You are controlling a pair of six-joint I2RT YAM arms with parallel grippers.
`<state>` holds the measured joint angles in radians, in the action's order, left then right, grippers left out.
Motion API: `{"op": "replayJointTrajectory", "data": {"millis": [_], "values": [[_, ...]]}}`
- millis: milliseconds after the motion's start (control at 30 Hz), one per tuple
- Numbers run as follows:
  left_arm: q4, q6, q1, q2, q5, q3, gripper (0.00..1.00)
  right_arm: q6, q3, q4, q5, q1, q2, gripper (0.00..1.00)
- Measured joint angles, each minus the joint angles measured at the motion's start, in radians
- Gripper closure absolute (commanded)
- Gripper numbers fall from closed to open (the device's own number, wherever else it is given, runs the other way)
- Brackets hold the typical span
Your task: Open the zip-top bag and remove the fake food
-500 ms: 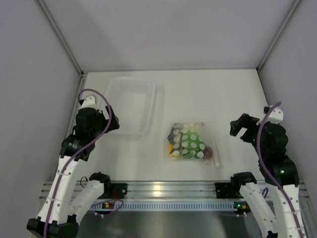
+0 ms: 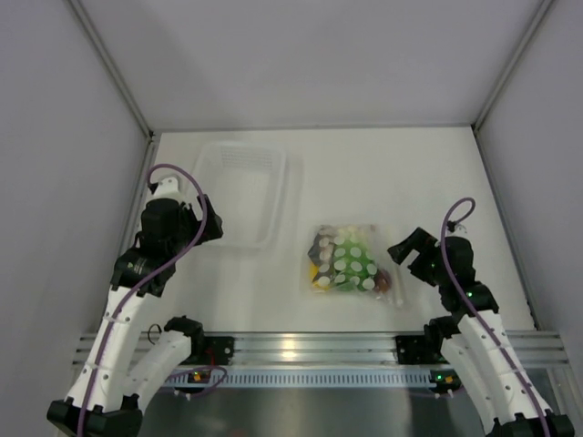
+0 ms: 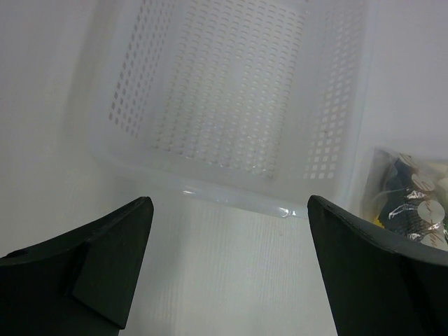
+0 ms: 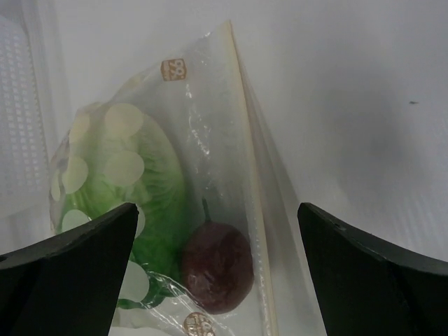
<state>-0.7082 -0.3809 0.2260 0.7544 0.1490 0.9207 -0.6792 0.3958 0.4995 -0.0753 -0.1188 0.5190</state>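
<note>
The zip-top bag [image 2: 351, 259], clear with white dots, lies flat at the table's middle. Its fake food shows through: a green lettuce leaf [image 2: 349, 264], a dark red fruit [image 2: 383, 276] and a yellow piece [image 2: 321, 282]. My right gripper [image 2: 412, 250] stands open just right of the bag. In the right wrist view the right gripper [image 4: 217, 210] hovers over the bag's zip edge [image 4: 248, 161], with the red fruit [image 4: 217, 266] and lettuce [image 4: 133, 175] between its spread fingers. My left gripper [image 2: 205, 228] is open and empty beside the tray, far left of the bag [image 3: 413, 196].
A rigid clear perforated tray [image 2: 239, 191] sits at the back left, and its near rim [image 3: 231, 199] lies just ahead of my left gripper [image 3: 229, 206]. White walls close in the table on three sides. The arms' mounting rail [image 2: 301, 348] runs along the near edge.
My right arm has swung left and down, from near the right wall to the bag's right edge. The left arm has barely moved.
</note>
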Motion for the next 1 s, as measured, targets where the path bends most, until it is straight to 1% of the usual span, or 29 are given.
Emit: {"op": "replayJointTrajectory", "data": {"millis": [67,200,333,367,433,467,533,633,667,733,767,833,867,933,1000], "values": [[0.0,-0.002,0.003,0.0,-0.003,-0.001,0.02,-0.05,-0.079,-0.072,-0.031,0.0,0.001,0.04],[0.001,-0.003,0.005,0.0,-0.004,-0.001,0.02,-0.127,-0.208,-0.168,-0.08,0.0,0.002,0.05],[0.001,-0.002,0.005,0.0,-0.01,-0.001,0.02,-0.177,-0.262,-0.272,-0.12,0.0,0.017,0.09],[0.001,-0.002,0.005,0.0,-0.011,-0.001,0.02,-0.187,-0.276,-0.307,-0.135,0.0,0.029,0.14],[0.001,-0.003,0.005,0.0,-0.014,-0.002,0.02,-0.208,-0.299,-0.386,-0.169,0.0,0.061,0.21],[0.001,-0.003,0.005,0.0,-0.014,-0.002,0.02,-0.22,-0.312,-0.423,-0.188,0.0,0.082,0.26],[0.001,-0.002,0.005,0.0,-0.014,-0.002,0.02,-0.233,-0.323,-0.477,-0.214,0.0,0.114,0.3],[0.001,-0.002,0.005,0.0,-0.016,-0.002,0.02,-0.246,-0.332,-0.507,-0.233,0.0,0.129,0.39],[0.001,-0.003,0.005,0.0,-0.018,-0.002,0.02,-0.248,-0.334,-0.51,-0.232,0.0,0.121,0.48],[0.001,-0.002,0.006,0.001,-0.021,-0.002,0.02,-0.247,-0.338,-0.51,-0.23,0.0,0.096,0.57],[0.001,-0.002,0.006,0.001,-0.021,-0.002,0.02,-0.246,-0.338,-0.511,-0.228,0.0,0.082,0.68],[0.001,-0.002,0.006,0.001,-0.021,-0.002,0.02,-0.24,-0.338,-0.513,-0.222,0.0,0.058,0.76],[0.001,-0.002,0.006,0.001,-0.021,-0.002,0.02,-0.236,-0.338,-0.515,-0.217,0.0,0.049,0.82],[0.001,-0.002,0.007,0.001,-0.021,-0.002,0.02,-0.222,-0.336,-0.513,-0.209,0.0,0.044,0.87],[0.001,-0.002,0.007,0.001,-0.021,-0.002,0.02,-0.202,-0.333,-0.512,-0.204,0.0,0.047,0.95]]}}
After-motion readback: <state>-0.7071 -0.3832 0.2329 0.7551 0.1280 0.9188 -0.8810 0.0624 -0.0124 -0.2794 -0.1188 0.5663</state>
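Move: The middle of the bag's zip edge lies about 3 cm to the right hand's left and 1 cm ahead, some 6 cm below its open fingers. Inside the bag, the dark red ball is about 7 cm to the left and 4 cm back, and the green lettuce about 14 cm left and 2 cm ahead, both some 5 cm below that hand. From the left hand the zip edge is about 46 cm to the right, 2 cm back and 20 cm down. The right hand sinks about 6 cm and slides 4 to 5 cm left, down to the table at the bag's zip edge just ahead of the dark red ball, while rolling nearly 20 degrees so that its left side rises. Low at the edge, its wide-open fingers close almost shut and pinch the middle of the zip edge between their tips, the hand easing back up about 1.5 cm as they do. ##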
